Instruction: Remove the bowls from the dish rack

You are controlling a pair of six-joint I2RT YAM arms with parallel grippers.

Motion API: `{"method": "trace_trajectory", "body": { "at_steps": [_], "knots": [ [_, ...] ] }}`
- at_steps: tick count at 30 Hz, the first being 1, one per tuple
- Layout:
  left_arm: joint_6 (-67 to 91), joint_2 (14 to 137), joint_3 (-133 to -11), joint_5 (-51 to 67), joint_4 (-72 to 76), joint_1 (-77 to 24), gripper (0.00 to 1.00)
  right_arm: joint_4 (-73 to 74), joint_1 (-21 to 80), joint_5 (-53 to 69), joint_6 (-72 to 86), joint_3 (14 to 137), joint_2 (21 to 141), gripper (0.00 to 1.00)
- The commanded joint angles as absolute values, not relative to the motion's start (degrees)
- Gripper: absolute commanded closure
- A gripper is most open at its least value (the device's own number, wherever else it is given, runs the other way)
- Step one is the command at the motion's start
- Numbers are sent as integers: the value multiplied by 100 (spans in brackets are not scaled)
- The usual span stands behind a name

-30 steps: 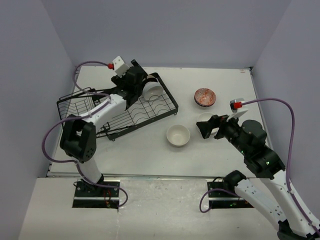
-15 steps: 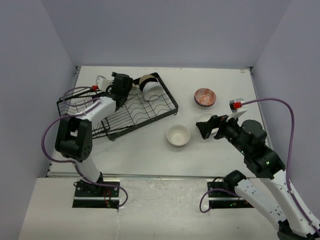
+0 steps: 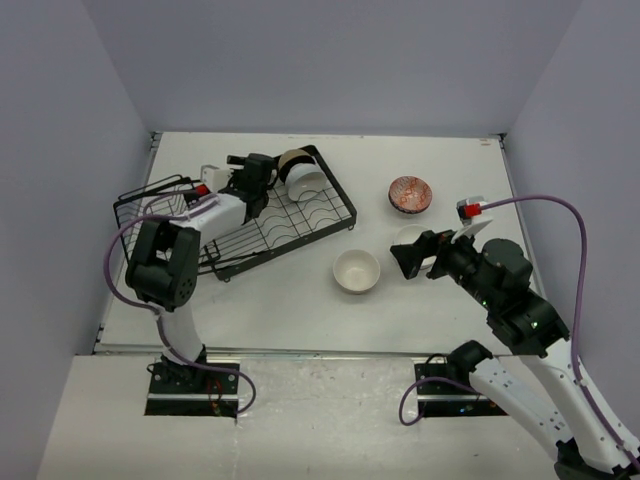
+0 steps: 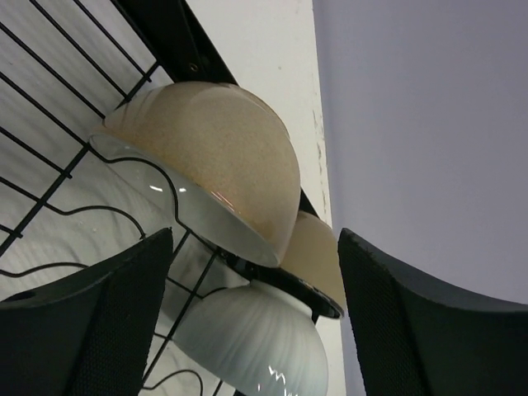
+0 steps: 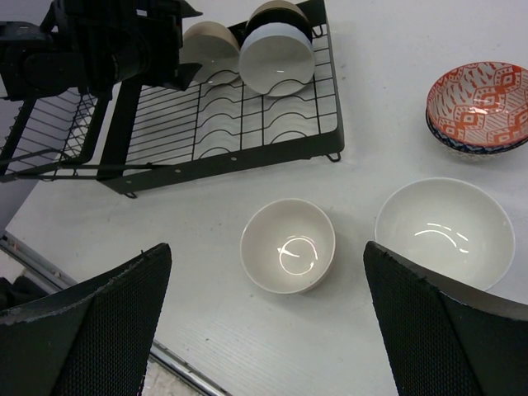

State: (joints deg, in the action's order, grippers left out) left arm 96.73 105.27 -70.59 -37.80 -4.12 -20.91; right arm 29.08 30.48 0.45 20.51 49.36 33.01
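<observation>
The black wire dish rack (image 3: 300,215) lies at the left of the table. Three bowls lean at its far end: a beige bowl (image 4: 214,153), a beige bowl with a black inside (image 4: 322,256) and a ribbed white bowl (image 4: 256,342). My left gripper (image 3: 266,173) is low over the rack just left of them, open, its fingers (image 4: 99,322) by the nearest beige bowl without touching it. My right gripper (image 3: 415,258) hangs open above a large white bowl (image 5: 287,245) on the table, holding nothing.
A smaller white bowl (image 5: 444,231) and a red-patterned bowl (image 5: 478,107) sit on the table right of the rack. The rack's deeper basket end (image 3: 150,205) is at the far left, beside the left arm. Grey walls close three sides.
My left gripper has swung from above the racked bowls to the left and come back low beside them, with its wrist turned. The right arm and all the bowls have stayed put.
</observation>
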Motion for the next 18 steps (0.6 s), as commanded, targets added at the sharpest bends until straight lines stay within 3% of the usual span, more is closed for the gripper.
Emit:
{"method": "trace_trajectory", "body": {
  "at_steps": [1, 7, 8, 11, 16, 18],
  "knots": [
    [9984, 10731, -7330, -4596, -264, -2153, 26, 2733, 3076, 158, 1986, 4939, 3340, 1],
    [10090, 11039, -7523, -5291, -123, -2259, 46, 2725, 3067, 202, 1978, 4939, 3340, 1],
    [10064, 11126, -7576, -5343, -123, -2259, 56, 2733, 3076, 202, 1978, 4939, 3331, 1],
    [10221, 11311, -7717, -5335, -167, -2259, 60, 2733, 3085, 220, 1978, 4939, 3331, 1],
    [10563, 11618, -7980, -5388, -517, -2259, 76, 2725, 3085, 255, 1969, 4931, 3322, 1],
    [10722, 11680, -7981, -5309, -641, -2259, 87, 2733, 3076, 264, 1969, 4931, 3305, 1]
  ]
}}
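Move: At the back left of the rack, the beige bowl has its middle roughly 3 cm to the left hand's left, 1 cm ahead and 5 cm below, its rim's upper right edge lying between the open fingers. The white bowl stands about 9 cm right of the hand and 2 cm ahead, the black-rimmed bowl 7 cm right and 6 cm ahead, both some 6 cm lower. The beige bowl is about 26 cm ahead of the right hand, 31 cm left and 21 cm below. Dipping a centimetre or two with a slight shift left, the left hand then pushes forward to about 3.5 cm in all, coming back up a little. It turns some 10 degrees counter-clockwise and tips slightly up while the fingers go from wide open to nearly shut, one on each side of the beige bowl's rim at its upper right edge, pinching it. ##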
